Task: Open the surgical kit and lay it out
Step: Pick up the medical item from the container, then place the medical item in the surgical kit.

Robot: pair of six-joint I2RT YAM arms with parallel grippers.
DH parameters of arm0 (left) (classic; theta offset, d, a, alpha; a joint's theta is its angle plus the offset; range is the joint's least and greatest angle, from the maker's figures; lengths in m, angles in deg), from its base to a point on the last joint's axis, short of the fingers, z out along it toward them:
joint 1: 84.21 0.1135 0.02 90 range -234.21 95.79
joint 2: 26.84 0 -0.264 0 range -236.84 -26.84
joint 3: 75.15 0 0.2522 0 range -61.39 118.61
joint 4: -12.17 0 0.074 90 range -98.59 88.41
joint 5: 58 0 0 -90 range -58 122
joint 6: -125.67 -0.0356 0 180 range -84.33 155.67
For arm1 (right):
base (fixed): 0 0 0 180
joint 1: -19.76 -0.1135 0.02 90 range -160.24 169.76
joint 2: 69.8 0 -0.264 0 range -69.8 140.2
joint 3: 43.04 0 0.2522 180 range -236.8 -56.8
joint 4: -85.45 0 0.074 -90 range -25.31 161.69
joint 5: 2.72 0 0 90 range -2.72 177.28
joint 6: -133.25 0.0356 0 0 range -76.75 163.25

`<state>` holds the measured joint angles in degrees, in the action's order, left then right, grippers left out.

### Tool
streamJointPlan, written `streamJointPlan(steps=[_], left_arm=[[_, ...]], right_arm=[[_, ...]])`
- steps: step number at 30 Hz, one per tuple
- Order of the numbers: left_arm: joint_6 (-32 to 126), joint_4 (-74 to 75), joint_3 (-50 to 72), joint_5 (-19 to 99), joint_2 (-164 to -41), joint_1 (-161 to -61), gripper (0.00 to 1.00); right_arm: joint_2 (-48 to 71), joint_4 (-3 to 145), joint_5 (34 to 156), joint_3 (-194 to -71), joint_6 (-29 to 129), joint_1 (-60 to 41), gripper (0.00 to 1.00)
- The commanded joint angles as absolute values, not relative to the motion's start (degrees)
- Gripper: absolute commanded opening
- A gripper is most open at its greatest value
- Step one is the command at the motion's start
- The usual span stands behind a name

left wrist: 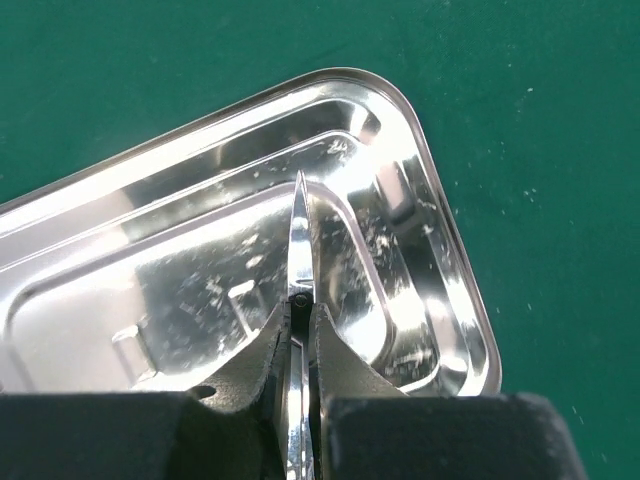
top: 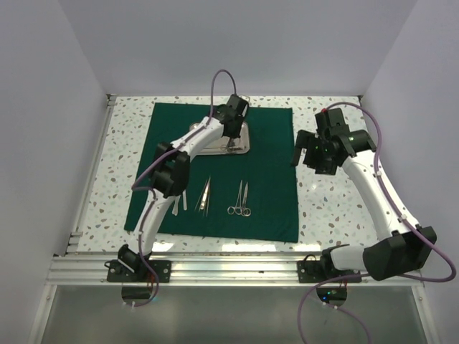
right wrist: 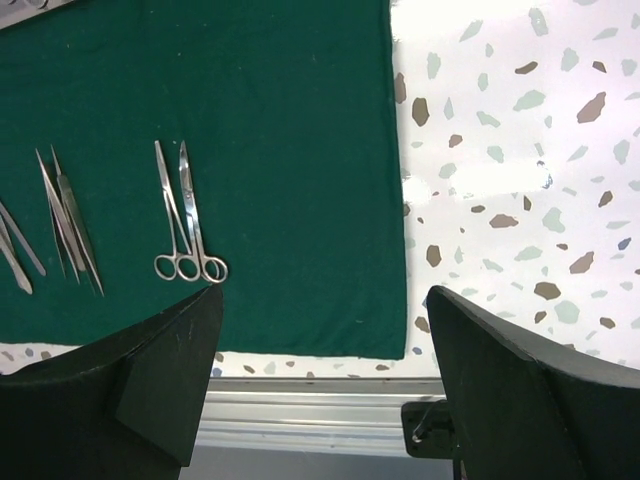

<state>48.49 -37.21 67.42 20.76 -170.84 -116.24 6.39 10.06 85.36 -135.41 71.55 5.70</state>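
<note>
The surgical kit's dark green cloth (top: 272,186) lies spread flat on the table. At the back of it sits the shiny steel tray (top: 215,147). My left gripper (top: 231,140) reaches down into the tray (left wrist: 430,230). In the left wrist view this gripper (left wrist: 297,325) is shut on a pair of silver scissors (left wrist: 299,230), whose closed blades point away over the tray floor. Tweezers (top: 204,195) and two ring-handled instruments (top: 241,199) lie side by side on the cloth in front. My right gripper (right wrist: 322,292) hangs open over the cloth's right edge (right wrist: 290,150), holding nothing.
Another thin instrument (top: 178,202) lies partly under the left arm. Speckled tabletop (right wrist: 500,150) runs right of the cloth. An aluminium rail (right wrist: 310,410) lines the near edge, and white walls close in the left, right and back sides.
</note>
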Motion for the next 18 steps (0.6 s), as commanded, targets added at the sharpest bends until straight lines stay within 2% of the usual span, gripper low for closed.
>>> streamJointPlan(steps=[1, 9, 18], left_arm=[[50.2, -38.2, 65.7, 19.5, -162.1, -115.9, 0.00], [55.2, -40.1, 57.4, 17.5, -153.1, -119.2, 0.00], [66.9, -39.3, 36.5, 13.8, -141.3, -130.2, 0.00]], right_arm=[[3.5, 11.7, 86.9, -134.6, 71.9, 6.0, 0.87], [-0.2, 12.9, 87.7, -132.5, 73.0, 6.0, 0.87], [-6.9, 12.4, 89.9, -127.7, 74.3, 6.0, 0.87]])
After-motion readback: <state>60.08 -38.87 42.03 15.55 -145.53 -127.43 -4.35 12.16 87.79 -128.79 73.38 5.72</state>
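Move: The left hand already grips the ring-handled medical item at the right part of the tray, whose middle lies about 6 cm to its left, level fore and aft and roughly 2 cm lower. The free cloth for the item is some 28 cm back, 8 cm right and 4 cm down; the laid-out scissors lie about 28 cm back and 2 cm right, the tweezers 27 cm back and 11 cm left. From the right hand that free cloth is about 13 cm left, 4 cm back and 20 cm below. Keeping its shut grip on the medical item, the left hand first lifts it nearly straight up out of the tray by about 8 cm, then sweeps back towards the robot over the tray's near side, ending some 13 cm back and 3 cm to the right, speeding up towards the laid-out scissors with hardly any turn of the wrist. The empty right hand, still wide open, eases back about 3 cm and rises slightly, tilting its fingers a little forward. ##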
